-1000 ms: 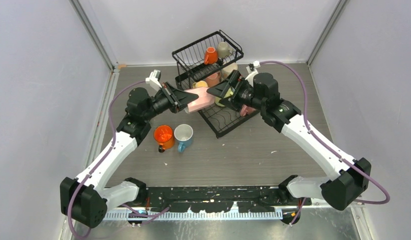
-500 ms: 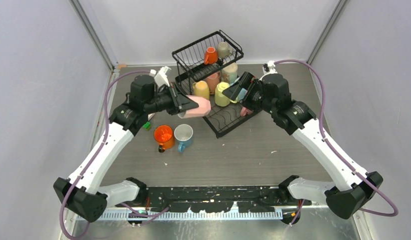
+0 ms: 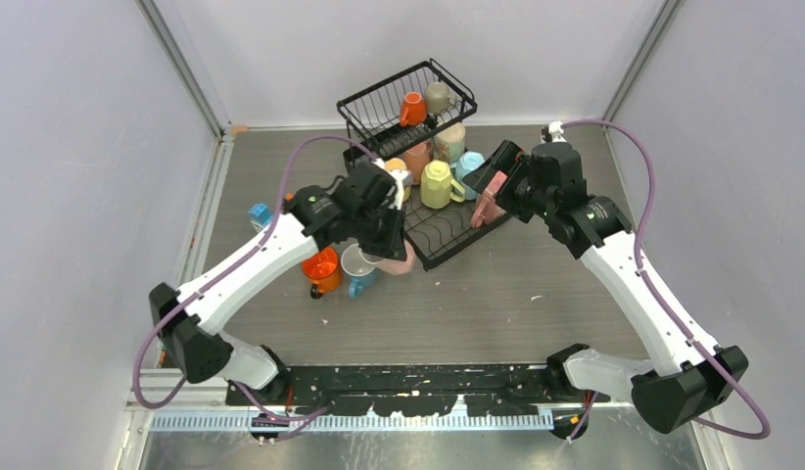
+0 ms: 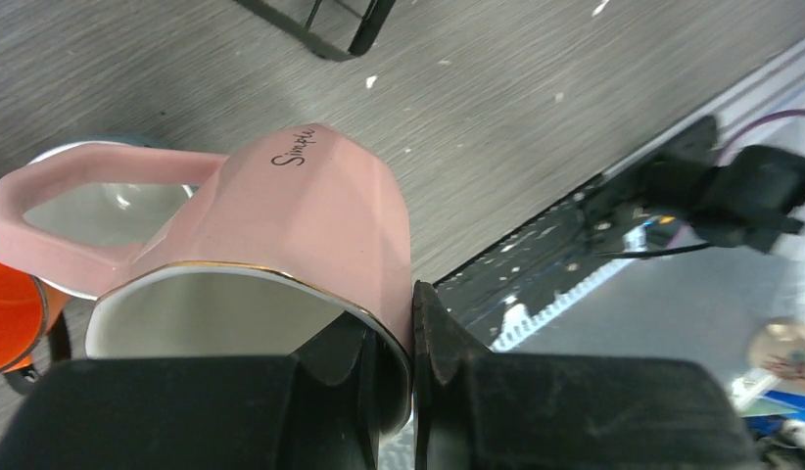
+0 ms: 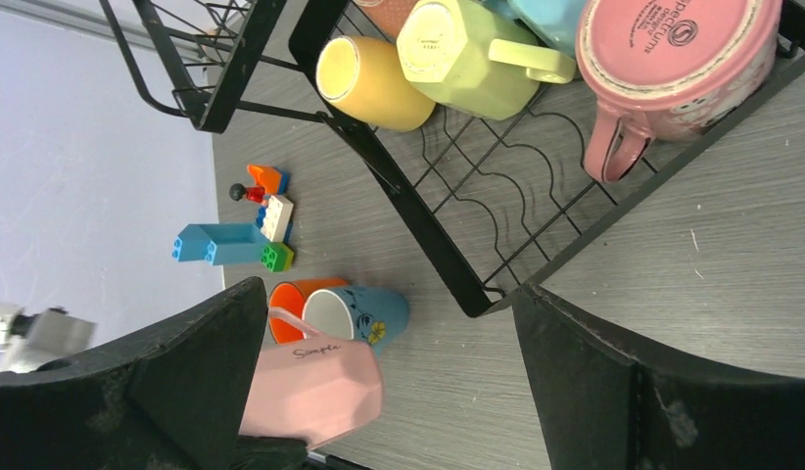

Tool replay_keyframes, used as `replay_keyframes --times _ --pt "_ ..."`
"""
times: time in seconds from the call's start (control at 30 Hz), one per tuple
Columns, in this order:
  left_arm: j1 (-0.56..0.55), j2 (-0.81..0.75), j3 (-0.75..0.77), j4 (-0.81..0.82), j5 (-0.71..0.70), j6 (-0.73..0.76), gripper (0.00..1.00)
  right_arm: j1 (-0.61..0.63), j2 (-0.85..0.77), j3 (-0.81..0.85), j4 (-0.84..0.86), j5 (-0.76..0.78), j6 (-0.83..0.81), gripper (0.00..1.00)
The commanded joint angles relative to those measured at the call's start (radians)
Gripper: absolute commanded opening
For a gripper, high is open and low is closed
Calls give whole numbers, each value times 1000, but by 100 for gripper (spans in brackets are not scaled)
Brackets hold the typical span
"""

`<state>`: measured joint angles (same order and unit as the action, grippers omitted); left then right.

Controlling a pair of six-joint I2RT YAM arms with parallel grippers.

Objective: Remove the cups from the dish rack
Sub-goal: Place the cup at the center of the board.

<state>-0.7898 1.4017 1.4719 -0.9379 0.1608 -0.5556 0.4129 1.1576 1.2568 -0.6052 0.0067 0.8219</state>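
Note:
My left gripper [image 3: 387,240] is shut on the wall of a pink faceted mug [image 4: 310,211], one finger inside the rim and one outside. The mug [image 3: 395,262] hangs low beside a blue flowered mug [image 3: 357,264] and an orange mug [image 3: 320,266] standing on the table. The black dish rack [image 3: 434,253] holds a lime mug [image 5: 467,59], a yellow mug [image 5: 364,83], a light blue one and a round pink mug [image 5: 673,59] below. An orange mug [image 3: 412,108] and a beige mug [image 3: 438,96] sit in its upper basket. My right gripper [image 5: 389,294] is open and empty, at the rack's right side [image 3: 501,181].
A cluster of blue, orange, white and green toy blocks [image 5: 232,240] lies on the table left of the rack [image 3: 260,212]. Pale walls and metal frame posts close in the table on three sides.
My left arm has swung the pink mug from beside the rack down toward the table next to the blue mug. My right arm has drawn back to the right of the rack.

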Motion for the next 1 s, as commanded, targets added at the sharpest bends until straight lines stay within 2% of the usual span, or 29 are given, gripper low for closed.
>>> replay_keyframes --times 0.0,0.13,0.33,0.97 --pt "-77 68 100 -60 -145 109 0 -18 -44 -15 7 8 -10 100" --pt "-130 156 147 -94 -208 140 0 -29 -51 -22 7 -22 -10 100" --pt "-138 232 175 -108 -270 128 0 -39 -62 -35 4 -31 -11 100" --pt "-138 365 148 -45 -243 106 0 -59 -70 -40 0 -58 -15 100"
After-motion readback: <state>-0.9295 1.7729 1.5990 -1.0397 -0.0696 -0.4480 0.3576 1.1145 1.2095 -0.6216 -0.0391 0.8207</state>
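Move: The pink cup, pinched at its rim in the left hand, is bound for the free board just right of the blue cup, about 2 cm to this hand's right, level fore and aft, some 22 cm below. The blue cup stands about 7 cm left and 3 cm ahead, the orange cup 9 cm beyond it to the left; the rack's near corner is 9 cm right, 6 cm ahead. From the right hand that spot lies roughly 16 cm left, 13 cm back and far below. The pink cup goes down about 10 cm in the left hand towards the clear board beside the blue cup, quickly at first, then slower after the halfway point, with a slight drift to the right. Meanwhile the wrist rolls some 25 degrees, left side rising, so the fingers point more steeply down and the cup's mouth turns upward; the fingers keep their pinch on its rim. ##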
